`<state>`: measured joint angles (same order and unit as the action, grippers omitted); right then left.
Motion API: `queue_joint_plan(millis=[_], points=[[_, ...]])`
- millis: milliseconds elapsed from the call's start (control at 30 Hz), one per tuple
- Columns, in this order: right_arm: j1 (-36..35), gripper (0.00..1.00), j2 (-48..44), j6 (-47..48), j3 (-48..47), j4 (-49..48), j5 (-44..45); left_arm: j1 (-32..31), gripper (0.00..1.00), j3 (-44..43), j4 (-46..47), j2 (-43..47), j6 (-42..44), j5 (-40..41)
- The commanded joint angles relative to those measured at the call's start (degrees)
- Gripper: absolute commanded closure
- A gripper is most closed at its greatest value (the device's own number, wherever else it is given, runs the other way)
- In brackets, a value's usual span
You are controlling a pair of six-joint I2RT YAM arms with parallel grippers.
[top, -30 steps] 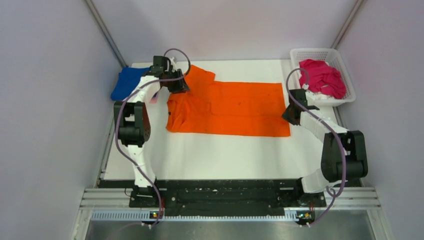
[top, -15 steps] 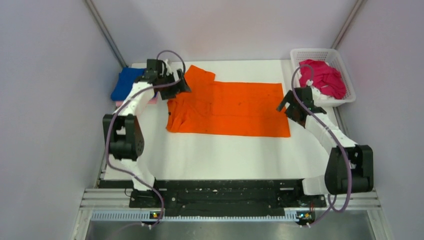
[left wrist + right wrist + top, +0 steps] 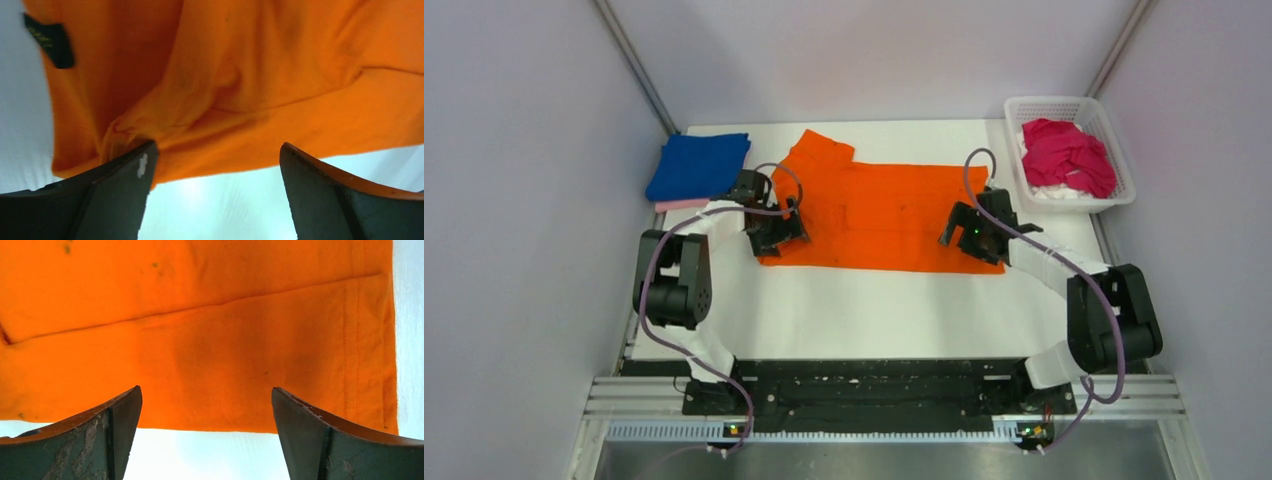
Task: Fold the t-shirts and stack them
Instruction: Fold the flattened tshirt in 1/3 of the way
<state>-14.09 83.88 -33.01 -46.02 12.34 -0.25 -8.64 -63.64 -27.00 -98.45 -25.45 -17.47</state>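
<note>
A bright orange t-shirt [image 3: 884, 210] lies spread flat across the middle of the table, one sleeve [image 3: 824, 150] pointing to the far side. My left gripper [image 3: 774, 232] hovers open over its near-left corner, where the cloth [image 3: 240, 90] is bunched. The left gripper [image 3: 217, 146] holds nothing. My right gripper [image 3: 972, 240] stands open over the near-right corner. In the right wrist view the right gripper [image 3: 206, 390] has the flat hem [image 3: 225, 365] just ahead of it. A folded royal blue t-shirt [image 3: 697, 165] rests on a pale pink one [image 3: 682, 204] at far left. A magenta t-shirt [image 3: 1069, 155] fills the basket.
The white lattice basket [image 3: 1064, 103] stands at the far right corner. Grey walls close in both sides and the back. A black label [image 3: 50, 45] shows inside the orange collar. Bare white table [image 3: 874, 310] lies between the shirt and the arm bases.
Both grippers went from shut to open. The left one moved from the shirt's far-left edge to its near-left corner. The right one swung left onto the near-right corner.
</note>
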Motion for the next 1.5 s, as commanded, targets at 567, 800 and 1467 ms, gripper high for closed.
queue_joint_plan(millis=[567,800,1467], points=[[2.1,0.01,6.5,-1.0,3.0,-2.2,8.0,11.1,0.05,0.1,-3.2,0.9,0.1,18.9],[2.2,0.01,1.8,-1.3,3.0,1.9,10.9,14.9,0.04,-1.2,-7.9,2.1,-4.5,24.4],[-3.4,0.01,-2.9,0.7,3.3,-9.8,-1.6,1.0,0.04,-3.6,3.8,0.0,-4.9,4.0]])
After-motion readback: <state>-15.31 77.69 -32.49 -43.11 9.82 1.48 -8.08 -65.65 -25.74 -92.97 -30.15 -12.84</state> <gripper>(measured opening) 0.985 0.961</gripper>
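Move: Both open hands hover some 3 cm over the orange t-shirt's folded near strip. The t-shirt's rumpled near left corner lies about 5 cm back and 6 cm left of the left hand; from that hand the sleeve is roughly 20 cm ahead and 7 cm right, the blue stack 16 cm ahead and 20 cm left. The near right corner sits about 5 cm back and 9 cm right of the right hand, the laundry basket some 19 cm ahead and 23 cm right. Down about 2 cm onto the cloth, then leftward some 15 cm, the left hand's open fingers smooth the rumpled end outward, turning about 25 degrees counter-clockwise, before rising and swinging back right. The right hand also sinks onto its end, shifts slowly 3–4 cm right, then lifts off and returns, fingers still wide. ##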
